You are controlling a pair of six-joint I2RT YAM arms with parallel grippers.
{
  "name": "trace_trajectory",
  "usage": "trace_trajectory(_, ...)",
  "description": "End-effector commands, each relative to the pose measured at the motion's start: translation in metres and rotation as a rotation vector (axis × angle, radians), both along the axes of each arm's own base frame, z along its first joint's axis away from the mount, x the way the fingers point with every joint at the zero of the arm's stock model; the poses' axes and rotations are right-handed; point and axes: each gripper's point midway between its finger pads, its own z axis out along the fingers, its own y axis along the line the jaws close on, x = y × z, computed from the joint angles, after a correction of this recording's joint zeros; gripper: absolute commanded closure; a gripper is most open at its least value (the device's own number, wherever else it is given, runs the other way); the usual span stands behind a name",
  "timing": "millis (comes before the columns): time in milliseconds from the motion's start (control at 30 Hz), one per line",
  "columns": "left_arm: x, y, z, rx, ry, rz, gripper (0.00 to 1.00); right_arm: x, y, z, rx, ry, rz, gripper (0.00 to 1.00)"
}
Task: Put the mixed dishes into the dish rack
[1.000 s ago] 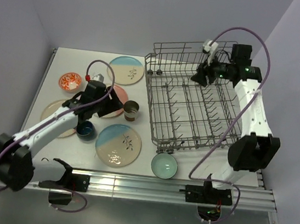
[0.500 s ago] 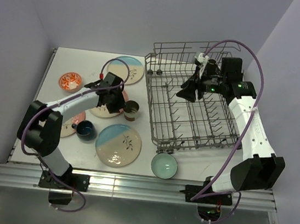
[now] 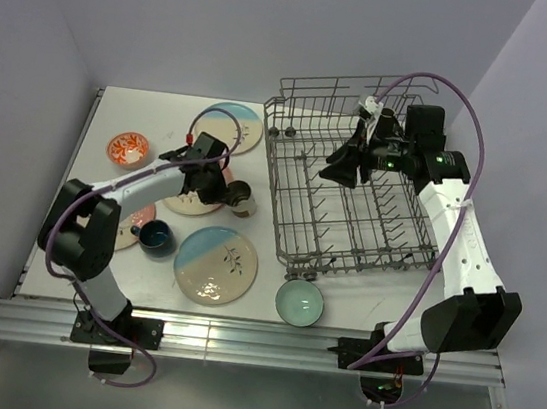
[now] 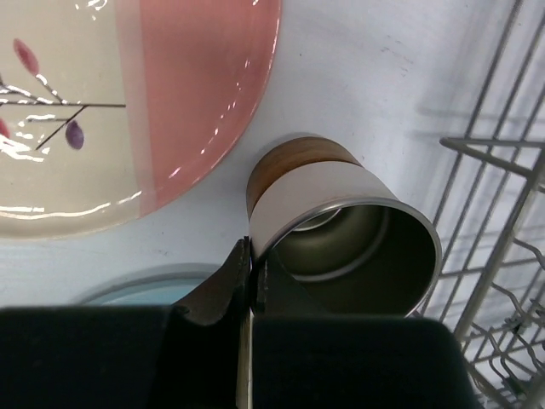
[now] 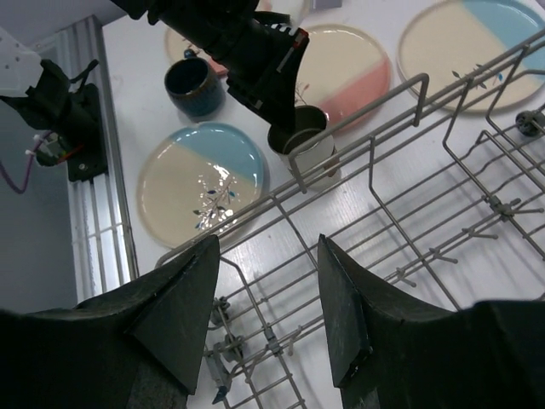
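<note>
The brown mug (image 3: 242, 198) stands left of the dish rack (image 3: 390, 242), beside a pink-half plate (image 4: 128, 102). My left gripper (image 3: 226, 192) is shut on the mug's rim (image 4: 253, 256), one finger inside and one outside. In the left wrist view the mug (image 4: 341, 230) looks tilted toward the camera. My right gripper (image 3: 344, 165) hovers open over the rack's left part (image 5: 392, 213), nothing between its fingers (image 5: 192, 290). The dark-blue mug (image 3: 155, 237), orange-red bowl (image 3: 127, 149), teal bowl (image 3: 299, 303) and blue-half plates (image 3: 216, 264) (image 3: 231, 126) lie on the table.
Another plate (image 3: 132, 224) shows partly under the left arm. The rack's wire side (image 4: 502, 213) rises just right of the brown mug. Purple walls close in at the back and both sides; the aluminium rail (image 3: 255, 341) runs along the near edge.
My left gripper reached the brown mug and closed on its rim. My right gripper swung left over the rack, then barely moved.
</note>
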Motion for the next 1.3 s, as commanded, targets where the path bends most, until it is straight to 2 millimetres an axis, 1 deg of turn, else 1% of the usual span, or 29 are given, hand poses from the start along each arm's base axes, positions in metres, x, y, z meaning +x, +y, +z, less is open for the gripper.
trace_trajectory(0, 0.003, -0.005, 0.059, -0.1, -0.155, -0.005, 1.0, -0.017, 0.004, 0.026, 0.057, -0.028, 0.041, 0.43)
trace_trajectory(33, 0.001, -0.001, 0.067, -0.113, -0.169, 0.008, 1.0, -0.017, 0.005, 0.029, 0.066, -0.03, 0.044, 0.43)
trace_trajectory(67, -0.006, 0.006, 0.08, -0.131, -0.204, 0.018, 1.0, -0.019, 0.008, 0.032, 0.085, -0.001, 0.046, 0.44)
trace_trajectory(100, -0.005, 0.013, 0.089, -0.15, -0.236, 0.038, 1.0, -0.018, 0.01, 0.033, 0.097, 0.017, 0.045, 0.44)
trace_trajectory(133, -0.01, 0.019, 0.112, -0.19, -0.302, 0.046, 1.0, -0.015, 0.014, 0.037, 0.113, 0.008, 0.047, 0.44)
trace_trajectory(167, -0.017, 0.026, 0.111, -0.219, -0.308, 0.045, 1.0, -0.019, 0.021, 0.041, 0.146, 0.085, 0.038, 0.44)
trace_trajectory(200, -0.016, 0.026, 0.125, -0.262, -0.367, 0.04, 1.0, -0.017, 0.026, 0.043, 0.166, 0.12, 0.04, 0.44)
trace_trajectory(233, -0.019, 0.027, 0.138, -0.301, -0.415, 0.022, 1.0, -0.013, 0.032, 0.05, 0.19, 0.109, 0.046, 0.45)
trace_trajectory(267, -0.034, 0.025, 0.151, -0.377, -0.469, -0.036, 1.0, -0.018, 0.042, 0.053, 0.224, 0.21, 0.036, 0.45)
trace_trajectory(300, -0.032, 0.02, 0.178, -0.448, -0.594, -0.074, 1.0, -0.016, 0.047, 0.054, 0.245, 0.252, 0.038, 0.45)
trace_trajectory(333, -0.043, 0.019, 0.207, -0.514, -0.702, -0.117, 1.0, -0.009, 0.053, 0.061, 0.277, 0.237, 0.033, 0.45)
trace_trajectory(367, -0.051, 0.017, 0.202, -0.556, -0.726, -0.15, 1.0, -0.009, 0.059, 0.066, 0.316, 0.348, 0.006, 0.45)
trace_trajectory(400, -0.06, 0.012, 0.213, -0.631, -0.756, -0.19, 1.0, -0.011, 0.067, 0.067, 0.34, 0.415, 0.025, 0.44)
trace_trajectory(433, -0.066, 0.009, 0.239, -0.695, -0.864, -0.231, 1.0, -0.005, 0.073, 0.083, 0.394, 0.376, 0.039, 0.43)
trace_trajectory(467, -0.071, 0.008, 0.238, -0.734, -0.878, -0.254, 1.0, -0.005, 0.078, 0.086, 0.458, 0.557, 0.0, 0.39)
trace_trajectory(500, -0.076, 0.004, 0.244, -0.776, -0.895, -0.28, 1.0, -0.005, 0.082, 0.09, 0.498, 0.619, 0.003, 0.37)
trace_trajectory(533, -0.083, -0.001, 0.259, -0.848, -0.932, -0.332, 1.0, -0.01, 0.089, 0.1, 0.561, 0.561, 0.062, 0.26)
trace_trajectory(567, -0.087, -0.004, 0.259, -0.881, -0.936, -0.353, 1.0, -0.014, 0.092, 0.108, 0.608, 0.671, 0.059, 0.22)
trace_trajectory(600, -0.091, -0.005, 0.266, -0.936, -0.929, -0.358, 1.0, -0.012, 0.095, 0.106, 0.627, 0.707, 0.053, 0.21)
trace_trajectory(633, -0.093, -0.008, 0.268, -0.963, -0.931, -0.382, 1.0, -0.012, 0.1, 0.105, 0.642, 0.731, 0.048, 0.18)
trace_trajectory(667, -0.099, -0.007, 0.28, -0.99, -0.988, -0.412, 1.0, -0.011, 0.102, 0.102, 0.644, 0.752, 0.036, 0.17)
trace_trajectory(733, -0.102, -0.009, 0.289, -1.014, -1.002, -0.437, 1.0, -0.011, 0.106, 0.094, 0.641, 0.766, 0.027, 0.13)
trace_trajectory(833, -0.105, -0.011, 0.295, -1.019, -1.014, -0.469, 1.0, -0.014, 0.11, 0.087, 0.642, 0.796, 0.034, 0.07)
trace_trajectory(867, -0.107, -0.012, 0.296, -1.023, -1.013, -0.483, 1.0, -0.017, 0.114, 0.086, 0.639, 0.8, 0.039, 0.07)
trace_trajectory(933, -0.108, -0.013, 0.298, -1.03, -1.01, -0.495, 1.0, -0.024, 0.118, 0.084, 0.633, 0.804, 0.052, 0.0)
trace_trajectory(1067, -0.108, -0.014, 0.294, -1.037, -1.0, -0.498, 1.0, -0.038, 0.13, 0.084, 0.617, 0.812, 0.091, 0.0)
trace_trajectory(1100, -0.108, -0.014, 0.294, -1.041, -0.998, -0.501, 1.0, -0.045, 0.136, 0.084, 0.605, 0.819, 0.113, 0.0)
trace_trajectory(1200, -0.107, -0.015, 0.291, -1.04, -0.991, -0.501, 1.0, -0.056, 0.146, 0.084, 0.586, 0.835, 0.153, 0.0)
trace_trajectory(1267, -0.106, -0.015, 0.291, -1.038, -0.994, -0.501, 1.0, -0.062, 0.15, 0.082, 0.575, 0.845, 0.169, 0.0)
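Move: The left hand already grips the rim of the upright metal cup; the cup's middle is some 4 cm to its right and 4 below. Its goal, the right gripper, is about 24 cm right, 4 back and 24 up. The rack's left side stands 11 cm right, level with it; the pink plate lies 8 cm left, 2 ahead, the blue plate 16 cm straight back. From the right hand the cup is about 20 cm left, 4 ahead, 27 below. Keeping its pinch on the cup's rim, the left hand lifts it clear of the table by about 26 cm, draws back some 10 cm and swings its fingers round to point right, turning the cup's wooden base to the right gripper. The right hand reaches left about 14 cm and slightly up, easing back late, rolls to face the cup and opens wide around its base without closing. ##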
